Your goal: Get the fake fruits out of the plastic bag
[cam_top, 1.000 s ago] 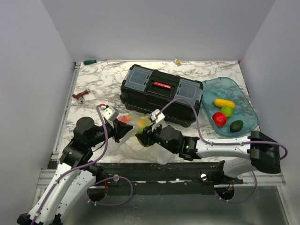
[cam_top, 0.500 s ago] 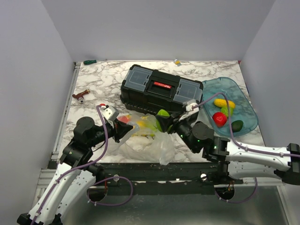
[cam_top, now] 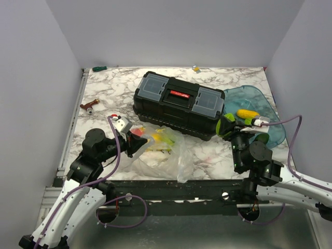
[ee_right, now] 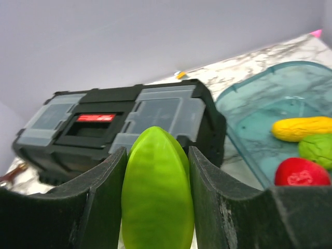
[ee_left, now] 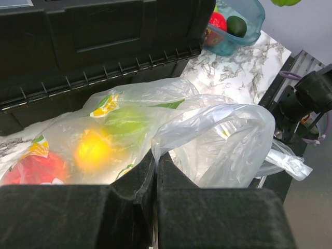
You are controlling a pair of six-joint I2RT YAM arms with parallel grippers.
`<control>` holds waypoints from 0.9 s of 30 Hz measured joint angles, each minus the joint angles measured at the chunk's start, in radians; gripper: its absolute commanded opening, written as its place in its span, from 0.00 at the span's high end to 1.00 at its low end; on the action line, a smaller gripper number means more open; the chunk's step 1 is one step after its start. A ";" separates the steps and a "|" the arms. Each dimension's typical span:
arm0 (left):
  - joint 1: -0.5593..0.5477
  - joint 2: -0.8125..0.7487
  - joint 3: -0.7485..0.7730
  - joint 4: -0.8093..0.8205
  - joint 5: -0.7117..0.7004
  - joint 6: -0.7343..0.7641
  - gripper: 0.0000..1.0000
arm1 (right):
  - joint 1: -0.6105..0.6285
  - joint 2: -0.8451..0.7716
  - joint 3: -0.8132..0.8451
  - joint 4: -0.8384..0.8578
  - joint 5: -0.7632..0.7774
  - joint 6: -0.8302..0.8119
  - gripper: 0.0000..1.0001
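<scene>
The plastic bag [cam_top: 162,151] lies crumpled in front of the black toolbox [cam_top: 179,102]. My left gripper [cam_top: 136,146] is shut on a fold of its film [ee_left: 155,155]. Through the bag [ee_left: 212,137] show a yellow fruit [ee_left: 93,149], a red one [ee_left: 32,168] and a green one [ee_left: 124,122]. My right gripper [cam_top: 226,126] is shut on a light green fruit [ee_right: 157,192], held in the air by the blue tray's [cam_top: 270,106] left edge. The tray [ee_right: 244,127] holds a yellow fruit [ee_right: 302,128], a green one [ee_right: 316,149] and a red one [ee_right: 301,173].
The toolbox [ee_right: 104,122] stands closed between bag and tray. A brown-handled tool [cam_top: 90,106] lies at the left, a green item [cam_top: 99,68] and a small yellow item [cam_top: 196,68] along the back edge. Walls close in left, right and behind.
My right arm has swung from the bag's mouth to the right, carrying the light green fruit over to the blue tray's edge. The left gripper has kept its hold on the bag.
</scene>
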 measured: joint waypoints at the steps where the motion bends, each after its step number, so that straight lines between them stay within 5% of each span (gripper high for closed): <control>1: 0.000 0.002 0.000 0.000 0.000 0.000 1.00 | -0.012 -0.006 -0.003 -0.008 0.016 0.000 0.90; 7: 0.000 0.005 0.000 0.000 0.000 0.000 1.00 | -0.121 0.075 0.020 -0.161 0.072 0.077 0.91; 19: 0.000 0.001 0.000 0.000 0.000 0.000 1.00 | -0.841 0.262 0.092 -0.435 -0.199 0.335 0.91; 27: 0.000 0.000 0.000 0.000 0.000 0.000 1.00 | -1.061 0.429 0.061 -0.462 -0.308 0.484 0.88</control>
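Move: The blue tray for the green fruit in the right gripper has its middle about 24 cm to that hand's right, 14 cm ahead and 27 cm below. In the tray, the red fruit lies about 15 cm right and 7 cm ahead of the hand, the yellow corn 20 cm right and 16 cm ahead, and the avocado 26 cm right and 4 cm ahead, all about as low as the tray. The tray is some 64 cm right of the left hand, 20 cm ahead and 18 cm below. Swing the right gripper some 20 cm to the right and down about 15 cm, reaching a little forward as well, to carry the green fruit from beside the toolbox over the tray. Turn the wrist clockwise about 45 degrees and tip the fingers down some 30 as you go; let the last stretch fall more steeply. Keep the fingers' hold unchanged. ##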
